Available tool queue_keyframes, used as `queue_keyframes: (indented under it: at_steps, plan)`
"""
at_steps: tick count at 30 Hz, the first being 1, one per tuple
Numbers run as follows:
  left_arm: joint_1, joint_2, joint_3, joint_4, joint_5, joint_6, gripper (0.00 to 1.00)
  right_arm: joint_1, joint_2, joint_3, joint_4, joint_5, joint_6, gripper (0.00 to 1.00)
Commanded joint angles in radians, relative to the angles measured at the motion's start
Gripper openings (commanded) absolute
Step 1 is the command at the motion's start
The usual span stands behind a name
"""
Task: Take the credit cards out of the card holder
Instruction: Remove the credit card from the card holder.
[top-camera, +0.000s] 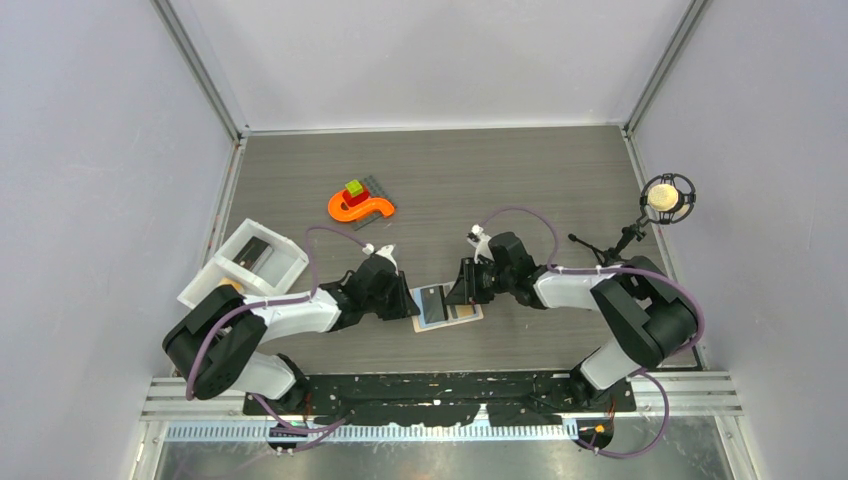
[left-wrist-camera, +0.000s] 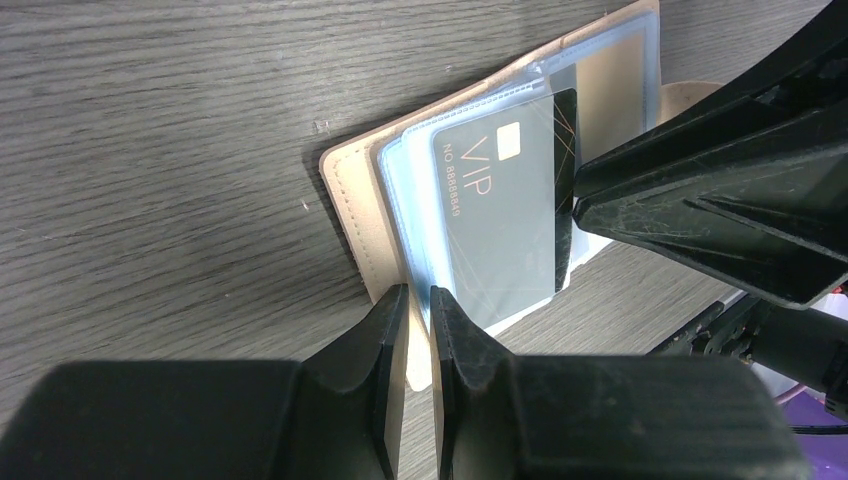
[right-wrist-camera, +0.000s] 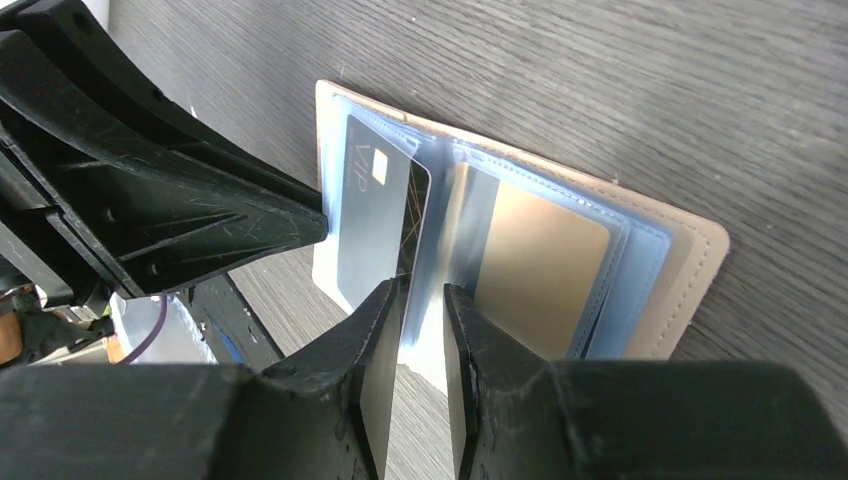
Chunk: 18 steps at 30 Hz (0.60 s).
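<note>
The beige card holder (top-camera: 447, 306) lies open on the table between both arms, its pale blue sleeves fanned up. A dark credit card (left-wrist-camera: 500, 210) marked VIP sits in a clear sleeve on its left half, also seen as the dark card (right-wrist-camera: 375, 215). A gold-tan card (right-wrist-camera: 540, 265) lies in a sleeve on the right half. My left gripper (left-wrist-camera: 418, 295) is shut on the holder's near left edge. My right gripper (right-wrist-camera: 425, 292) stands slightly open, a thin clear sleeve page rising between its fingers without being pinched.
A white two-compartment tray (top-camera: 225, 278) stands at the left, a dark flat item in its far compartment. An orange S-shaped toy (top-camera: 360, 207) with small blocks lies behind the holder. A round object on a black stand (top-camera: 668, 197) is at the right edge.
</note>
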Motion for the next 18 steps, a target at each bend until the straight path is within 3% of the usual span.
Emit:
queue_keyframes:
  at_steps: [1,8,12,13,18]
  plan:
    - [0.002,0.053,-0.025,-0.097,-0.058,0.036,0.17,0.004,0.031,0.034,0.048,0.001,-0.002,0.3]
    - [0.002,0.058,-0.024,-0.097,-0.058,0.036,0.17,0.009,0.066,0.028,0.091,-0.021,0.009,0.26]
    - [0.001,0.063,-0.021,-0.096,-0.058,0.036,0.17,0.009,0.066,0.026,0.095,-0.02,0.008,0.16]
    - [0.001,0.065,-0.021,-0.096,-0.06,0.036,0.17,0.009,0.064,0.026,0.095,-0.021,0.006,0.09]
    - [0.001,0.067,-0.025,-0.093,-0.048,0.042,0.17,0.001,0.017,0.03,0.04,-0.005,-0.028,0.05]
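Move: Just left of the right fingertips lies the grey VIP card in its pocket, its middle about 3 cm to their left, level with them fore and aft and 1 cm below. The card holder's middle is 1 cm left, 1 cm back and 1 cm lower than the right hand; the tan card in the other pocket is about 3 cm right and 2 cm back, also 1 cm lower. From the left hand the VIP card is some 4 cm right, 2 cm forward and 1 cm down. Sliding its parted fingertips about 1 cm left, with a little forward and down, the right hand works onto the VIP card's black right edge, then closes to pinch it with the wrist barely turning. The left hand stays put, its narrow-set fingertips still at the card holder's left edge, near its near corner. ##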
